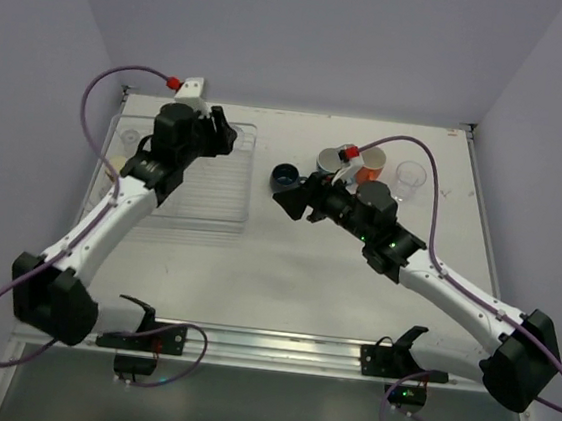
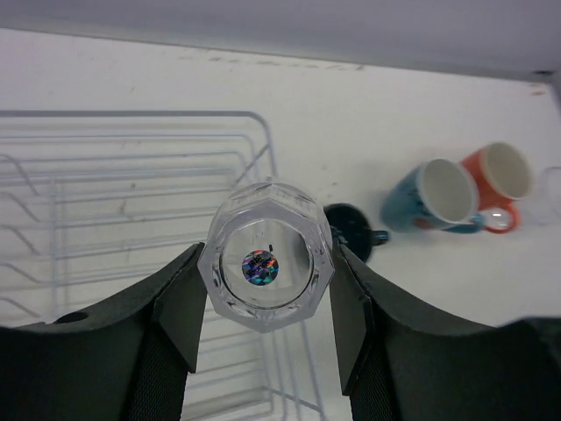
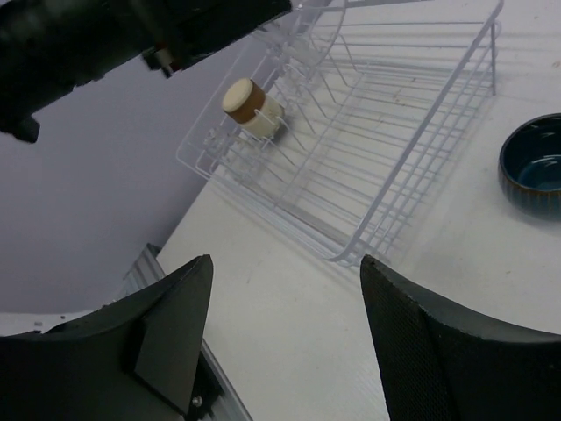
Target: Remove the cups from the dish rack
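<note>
The dish rack (image 1: 186, 201) is a white wire tray at the table's left, also in the left wrist view (image 2: 131, 202) and right wrist view (image 3: 386, 132). My left gripper (image 1: 227, 132) (image 2: 267, 259) is shut on a small clear plastic cup (image 2: 266, 272), held above the rack's right edge. A tan cup (image 3: 250, 107) (image 1: 115, 165) and a clear cup (image 1: 130, 137) are in the rack's left part. My right gripper (image 1: 287, 199) (image 3: 285, 263) is open and empty over bare table right of the rack, next to the dark-blue cup (image 1: 286, 178) (image 3: 533, 167) (image 2: 351, 230).
On the table right of the rack are a light-blue mug (image 2: 434, 197) (image 1: 331, 161), an orange mug (image 2: 500, 180) (image 1: 371, 165) and another clear cup (image 1: 410, 179). Walls close in the table at the back and both sides.
</note>
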### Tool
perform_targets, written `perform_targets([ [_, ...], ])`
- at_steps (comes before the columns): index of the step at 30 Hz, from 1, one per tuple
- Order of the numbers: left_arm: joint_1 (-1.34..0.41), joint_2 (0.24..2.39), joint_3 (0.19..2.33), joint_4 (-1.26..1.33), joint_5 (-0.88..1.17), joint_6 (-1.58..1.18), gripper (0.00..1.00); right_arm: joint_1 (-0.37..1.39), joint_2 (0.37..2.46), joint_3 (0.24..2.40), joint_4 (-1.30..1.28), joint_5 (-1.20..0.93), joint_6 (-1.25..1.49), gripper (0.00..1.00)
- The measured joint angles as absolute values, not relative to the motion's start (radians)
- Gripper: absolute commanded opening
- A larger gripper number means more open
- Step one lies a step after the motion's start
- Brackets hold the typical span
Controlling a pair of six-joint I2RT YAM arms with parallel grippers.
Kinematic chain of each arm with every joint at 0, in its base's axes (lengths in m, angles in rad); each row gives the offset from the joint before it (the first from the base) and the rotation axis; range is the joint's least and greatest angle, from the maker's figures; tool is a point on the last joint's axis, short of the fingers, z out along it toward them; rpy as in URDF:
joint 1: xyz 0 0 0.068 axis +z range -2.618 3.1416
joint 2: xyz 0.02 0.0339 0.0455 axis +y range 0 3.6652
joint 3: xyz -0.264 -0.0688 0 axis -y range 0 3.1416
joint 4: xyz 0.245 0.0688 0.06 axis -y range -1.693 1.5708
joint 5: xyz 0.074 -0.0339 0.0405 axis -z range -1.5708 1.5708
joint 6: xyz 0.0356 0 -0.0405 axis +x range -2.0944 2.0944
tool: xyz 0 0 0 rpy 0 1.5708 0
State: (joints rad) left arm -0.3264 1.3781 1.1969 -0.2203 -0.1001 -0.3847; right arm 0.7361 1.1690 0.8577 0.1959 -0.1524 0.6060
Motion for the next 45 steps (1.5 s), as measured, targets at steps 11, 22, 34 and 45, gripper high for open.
perform_targets([
  [11,-0.326,0.897,0.782,0.085,0.320,-0.706,0.27,0.738,1.193,0.788,0.550,-0.267,0.844,0.66],
  [22,-0.326,0.807,0.664,0.286,0.515,-0.920,0.27,0.739,1.291,0.799,0.676,-0.376,0.961,0.56],
  [34,-0.323,0.827,0.640,0.365,0.580,-0.987,0.36,0.741,1.361,0.837,0.826,-0.515,1.037,0.22],
  [45,-0.322,0.808,0.670,0.270,0.570,-0.927,1.00,0.746,1.306,0.836,0.780,-0.502,1.016,0.00],
])
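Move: Left gripper, already holding the clear glass: the empty right gripper waits about 14 cm back and 17 cm right of you, nearly level. The dark blue mug stands some 15 cm right, 2 cm ahead and 22 cm below; the dish rack's middle is 16 cm left, 1 cm ahead and 21 cm down. From the right gripper the glass is 17 cm ahead, 16 cm left and 3 cm lower; the dark blue mug is 16 cm ahead, 2 cm left and 24 cm down. Bring the left gripper with the glass back about 17 cm, rising and easing right towards the right gripper, rolling its left side down and swinging clockwise. Raise the right gripper some 8 cm, moving left and slightly back while turning counter-clockwise, and shut its fingers on the glass wall at the rim; then open the left fingers wide and let go. ##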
